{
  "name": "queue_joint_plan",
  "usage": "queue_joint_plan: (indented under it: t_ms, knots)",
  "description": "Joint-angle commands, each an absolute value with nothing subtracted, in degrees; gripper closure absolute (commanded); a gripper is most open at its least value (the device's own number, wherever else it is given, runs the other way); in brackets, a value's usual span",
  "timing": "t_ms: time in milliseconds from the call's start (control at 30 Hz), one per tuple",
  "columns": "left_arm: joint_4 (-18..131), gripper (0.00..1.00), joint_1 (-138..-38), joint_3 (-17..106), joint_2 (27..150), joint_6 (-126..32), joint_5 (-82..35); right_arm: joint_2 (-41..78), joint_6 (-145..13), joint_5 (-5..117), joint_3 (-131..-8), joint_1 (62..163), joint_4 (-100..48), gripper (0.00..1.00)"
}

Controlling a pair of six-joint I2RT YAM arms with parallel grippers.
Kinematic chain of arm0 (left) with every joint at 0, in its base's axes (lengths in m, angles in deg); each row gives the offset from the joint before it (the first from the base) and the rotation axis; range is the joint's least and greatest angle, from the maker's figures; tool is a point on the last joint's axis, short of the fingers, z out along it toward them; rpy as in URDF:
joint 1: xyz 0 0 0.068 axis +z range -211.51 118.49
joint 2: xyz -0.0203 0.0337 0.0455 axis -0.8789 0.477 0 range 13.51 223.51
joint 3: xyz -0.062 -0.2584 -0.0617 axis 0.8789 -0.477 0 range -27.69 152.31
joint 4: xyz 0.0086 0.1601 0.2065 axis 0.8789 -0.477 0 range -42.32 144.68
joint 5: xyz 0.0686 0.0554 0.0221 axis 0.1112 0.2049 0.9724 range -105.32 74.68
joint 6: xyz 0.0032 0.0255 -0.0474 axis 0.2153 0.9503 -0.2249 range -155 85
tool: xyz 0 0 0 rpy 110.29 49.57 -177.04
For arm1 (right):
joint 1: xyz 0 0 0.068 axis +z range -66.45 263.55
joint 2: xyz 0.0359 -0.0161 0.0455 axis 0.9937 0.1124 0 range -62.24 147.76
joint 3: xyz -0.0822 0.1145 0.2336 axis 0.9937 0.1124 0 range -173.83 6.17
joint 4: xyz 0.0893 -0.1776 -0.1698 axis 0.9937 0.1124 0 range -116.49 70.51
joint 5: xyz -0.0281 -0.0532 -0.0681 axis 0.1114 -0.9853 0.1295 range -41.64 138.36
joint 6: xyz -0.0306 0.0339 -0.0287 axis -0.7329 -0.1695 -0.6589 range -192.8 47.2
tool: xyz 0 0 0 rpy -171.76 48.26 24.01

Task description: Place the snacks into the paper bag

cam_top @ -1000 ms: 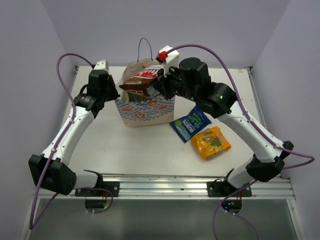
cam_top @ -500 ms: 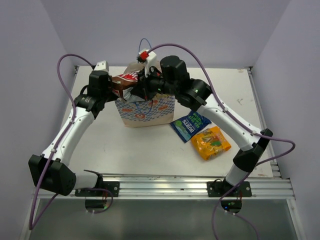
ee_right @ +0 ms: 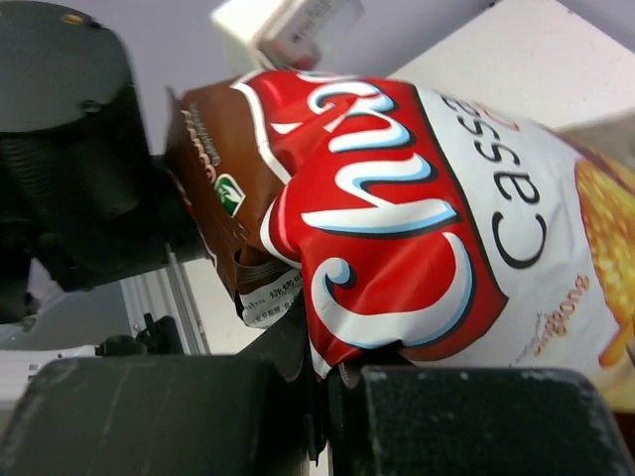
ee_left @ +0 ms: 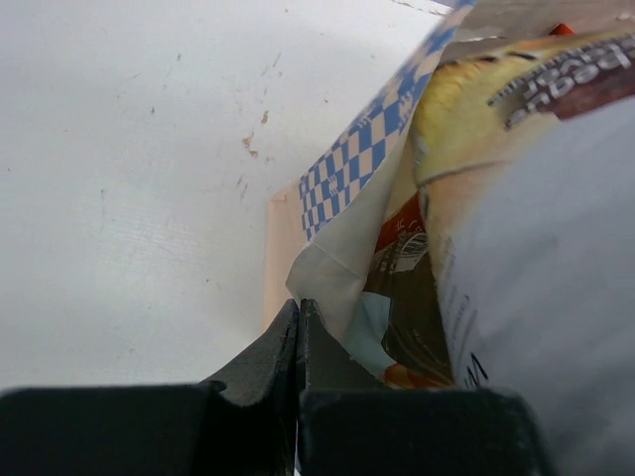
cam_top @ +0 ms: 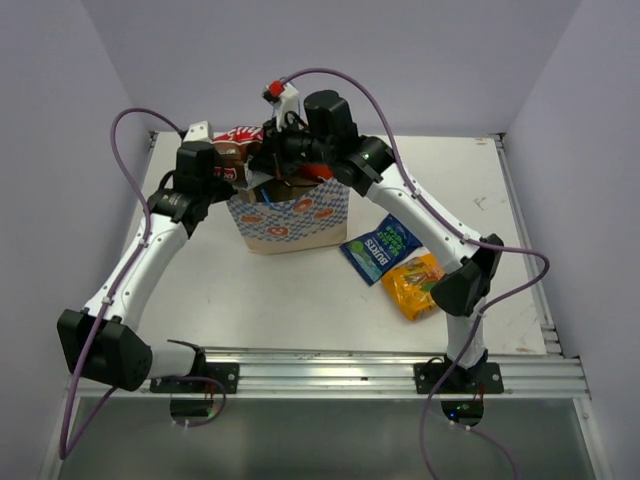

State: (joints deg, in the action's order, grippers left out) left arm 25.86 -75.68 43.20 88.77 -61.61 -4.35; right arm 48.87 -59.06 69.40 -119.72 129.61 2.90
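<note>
The cream paper bag (cam_top: pixel 292 218) with a blue checkered band (ee_left: pixel 349 167) stands at the back of the table. My left gripper (cam_top: pixel 234 188) (ee_left: pixel 298 309) is shut on its left rim, pinching the paper. Other snacks (ee_left: pixel 516 84) fill the bag's inside. My right gripper (cam_top: pixel 262 158) (ee_right: pixel 332 372) is shut on an edge of the brown-and-maroon "Chulo" bag (cam_top: pixel 234 142) (ee_right: pixel 397 228), which hangs over the bag's left rim close to my left wrist. A small dark blue packet (cam_top: pixel 380 247) and a small orange packet (cam_top: pixel 408 285) lie on the table right of the bag.
The right arm's elbow (cam_top: pixel 457 288) hangs over the orange packet's right side. A white table (cam_top: pixel 280 300) with raised side rails carries everything; purple walls close in behind and on both sides. Purple cables loop above both arms.
My right arm has swung left and back with the Chulo bag, from above the bag's right side to over its left rim. The left gripper has kept its hold on the rim.
</note>
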Motion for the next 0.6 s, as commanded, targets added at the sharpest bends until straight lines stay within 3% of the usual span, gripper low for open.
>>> queue_joint_plan:
  t_ms: [0,300,567]
  knots:
    - [25.9,1.0,-76.4,42.9,87.6,-61.2,-4.2,50.5,-57.4,70.6,-121.5,129.7,4.4,1.0]
    - [25.4,1.0,-76.4,43.0,85.6,-61.2,-2.3,44.5,-50.4,55.0,-107.0,127.8,19.1,1.0]
    - [25.0,1.0,-76.4,43.8,85.0,-60.8,-2.0,45.3,-52.9,45.8,-111.8,127.5,33.6,1.0]
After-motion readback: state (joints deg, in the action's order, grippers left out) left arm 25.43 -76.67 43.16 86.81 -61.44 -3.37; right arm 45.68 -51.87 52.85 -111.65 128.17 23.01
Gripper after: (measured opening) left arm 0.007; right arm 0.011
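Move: The right gripper holds the Chuba packet over the left gripper, high above the paper bag. The middle of the bag's mouth is about 14 cm below the right hand, 6 cm right and 4 cm ahead. The blue packet lies on the table, level with the right hand but 27 cm right; the orange packet is 33 cm right and 8 cm back. Both are some 36 cm below. From the left hand, pinching the left rim, the mouth's middle is 12 cm right and 4 cm ahead at its height. Keep the Chuba packet pinched by its end and bring the right gripper down about 10 cm and some 8 cm right, away from the left gripper and towards the bag's mouth. As it sinks, tip its fingers downward and swing them clockwise, about 30 degrees of turn in all. Keep the left gripper shut on the rim throughout. ##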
